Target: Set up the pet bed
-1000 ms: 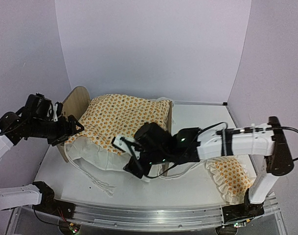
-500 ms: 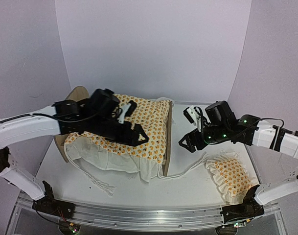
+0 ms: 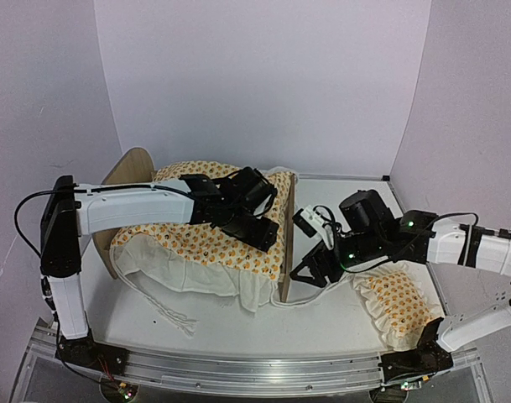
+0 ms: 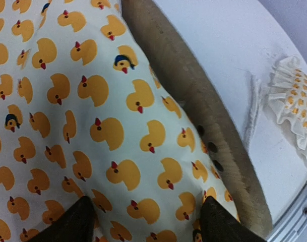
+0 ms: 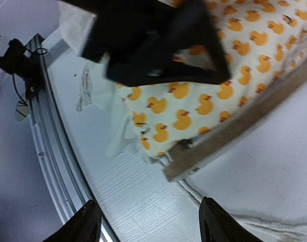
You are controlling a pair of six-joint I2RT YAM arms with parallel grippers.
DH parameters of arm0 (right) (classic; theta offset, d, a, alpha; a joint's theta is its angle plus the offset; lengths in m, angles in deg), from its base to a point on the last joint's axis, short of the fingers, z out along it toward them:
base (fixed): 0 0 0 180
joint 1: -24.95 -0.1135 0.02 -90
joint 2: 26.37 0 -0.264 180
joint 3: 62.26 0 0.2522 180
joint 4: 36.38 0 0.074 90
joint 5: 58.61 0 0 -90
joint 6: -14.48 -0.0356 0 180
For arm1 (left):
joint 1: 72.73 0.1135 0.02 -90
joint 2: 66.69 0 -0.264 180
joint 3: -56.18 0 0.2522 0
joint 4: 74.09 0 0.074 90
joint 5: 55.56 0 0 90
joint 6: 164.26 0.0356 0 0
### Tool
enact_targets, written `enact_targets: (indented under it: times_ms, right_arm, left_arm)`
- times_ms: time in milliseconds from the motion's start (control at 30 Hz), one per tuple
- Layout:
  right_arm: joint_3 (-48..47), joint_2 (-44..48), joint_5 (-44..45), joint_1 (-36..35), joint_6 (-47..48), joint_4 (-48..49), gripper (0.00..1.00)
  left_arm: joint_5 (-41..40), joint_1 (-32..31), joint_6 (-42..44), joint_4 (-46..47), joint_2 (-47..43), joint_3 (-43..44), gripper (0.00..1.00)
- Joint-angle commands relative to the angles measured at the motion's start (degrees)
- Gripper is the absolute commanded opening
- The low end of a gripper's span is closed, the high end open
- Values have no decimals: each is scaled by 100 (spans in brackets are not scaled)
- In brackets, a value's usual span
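The pet bed stands left of centre, with a rounded wood end board (image 3: pixel 131 173) at its left and another (image 3: pixel 287 239) at its right. A duck-print quilt (image 3: pixel 192 242) with a white ruffle covers it, so the mattress is hidden. My left gripper (image 3: pixel 266 238) is open over the quilt's right end, its fingertips (image 4: pixel 72 222) down on the fabric (image 4: pixel 93 101) beside the end board (image 4: pixel 208 126). My right gripper (image 3: pixel 310 267) hangs open and holds nothing, just right of that board (image 5: pixel 234 133), above bare table.
The small ruffled pillow (image 3: pixel 398 306) lies at the front right and also shows at the left wrist view's edge (image 4: pixel 294 96). White cords trail on the table in front of the bed (image 3: pixel 167 312) and beside the right board (image 5: pixel 234 217). The metal rail (image 3: pixel 255 378) runs along the near edge.
My left arm swung from the bed's left end across the quilt to its right end. My right arm pulled away from the bed's front, then came back close to the right end board.
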Motion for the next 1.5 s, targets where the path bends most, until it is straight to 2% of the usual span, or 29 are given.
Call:
enact_targets:
  times_ms: [0, 67, 133, 267, 367, 467, 633, 833, 1000, 1067, 1267, 1333, 1467]
  right_arm:
    - [-254, -443, -332, -590, -160, 738, 64]
    - [-330, -690, -294, -652, -271, 790, 55]
    - [-304, -776, -246, -670, -443, 977, 48]
    - [-453, -1014, -16, -711, -704, 1100, 44]
    - [-704, -1256, 172, -726, -865, 1100, 38]
    - [-956, -1483, 361, -725, -997, 1151, 31]
    - [-1232, -1910, 523, -726, -801, 1389, 23]
    - [-1277, -2285, 392, -711, -376, 1653, 17]
    - [-1061, -2283, 95, -589, -376, 1872, 15]
    - [-1027, -2349, -25, -591, -380, 1939, 8]
    - [-982, -2456, -127, -586, -476, 2152, 5]
    - [-1025, -2380, 24, -586, -530, 2100, 0]
    - [-1363, -2030, 146, -588, -596, 1476, 0]
  left_arm:
    - [-673, 146, 264, -339, 136, 353, 63]
    - [-815, 261, 236, -371, 153, 230, 51]
    - [-791, 468, 142, -400, 134, 100, 35]
    - [-769, 795, 105, -389, -122, -172, 13]
    - [-687, 983, 170, -312, -430, -316, 0]
    - [-478, 1103, 255, -191, -738, -439, 0]
    - [141, 1241, 358, 539, -1341, -942, 0]
    - [651, 1297, 331, 839, -1480, -966, 0]
    - [635, 1297, 294, 861, -1641, -1021, 0]
    - [627, 1297, 288, 883, -1701, -1046, 0]
    - [559, 1296, 279, 896, -1829, -1077, 0]
    - [508, 1301, 295, 886, -1851, -1106, 0]
    - [457, 1305, 322, 886, -1851, -1162, 0]
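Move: The left hand is open over the right-hand edge of the duck-print cover; the part it will pinch lies about 3 cm ahead, 2 cm left and 3 cm below, with the bed's right headboard some 5 cm to the right, 3 cm ahead and 5 cm lower. For the right hand, the cover's near right corner with its tie cord lies about 7 cm left, 2 cm ahead and 5 cm below; the headboard's near end is some 3 cm left, level fore and aft, 9 cm below. The left hand shuts on the cover's edge while travelling about 9 cm left and 6 cm forward with a slight dip, turning some 10 degrees counter-clockwise, then lifts the pinched fold about 9 cm and holds it up, away from the right headboard. The right hand backs off about 3 cm, then reaches past the headboard's near end, in all some 10 cm left, ending about 3 cm forward and 3 cm lower, its fingers gradually closing to pinch the tie cord at the cover's near corner. ##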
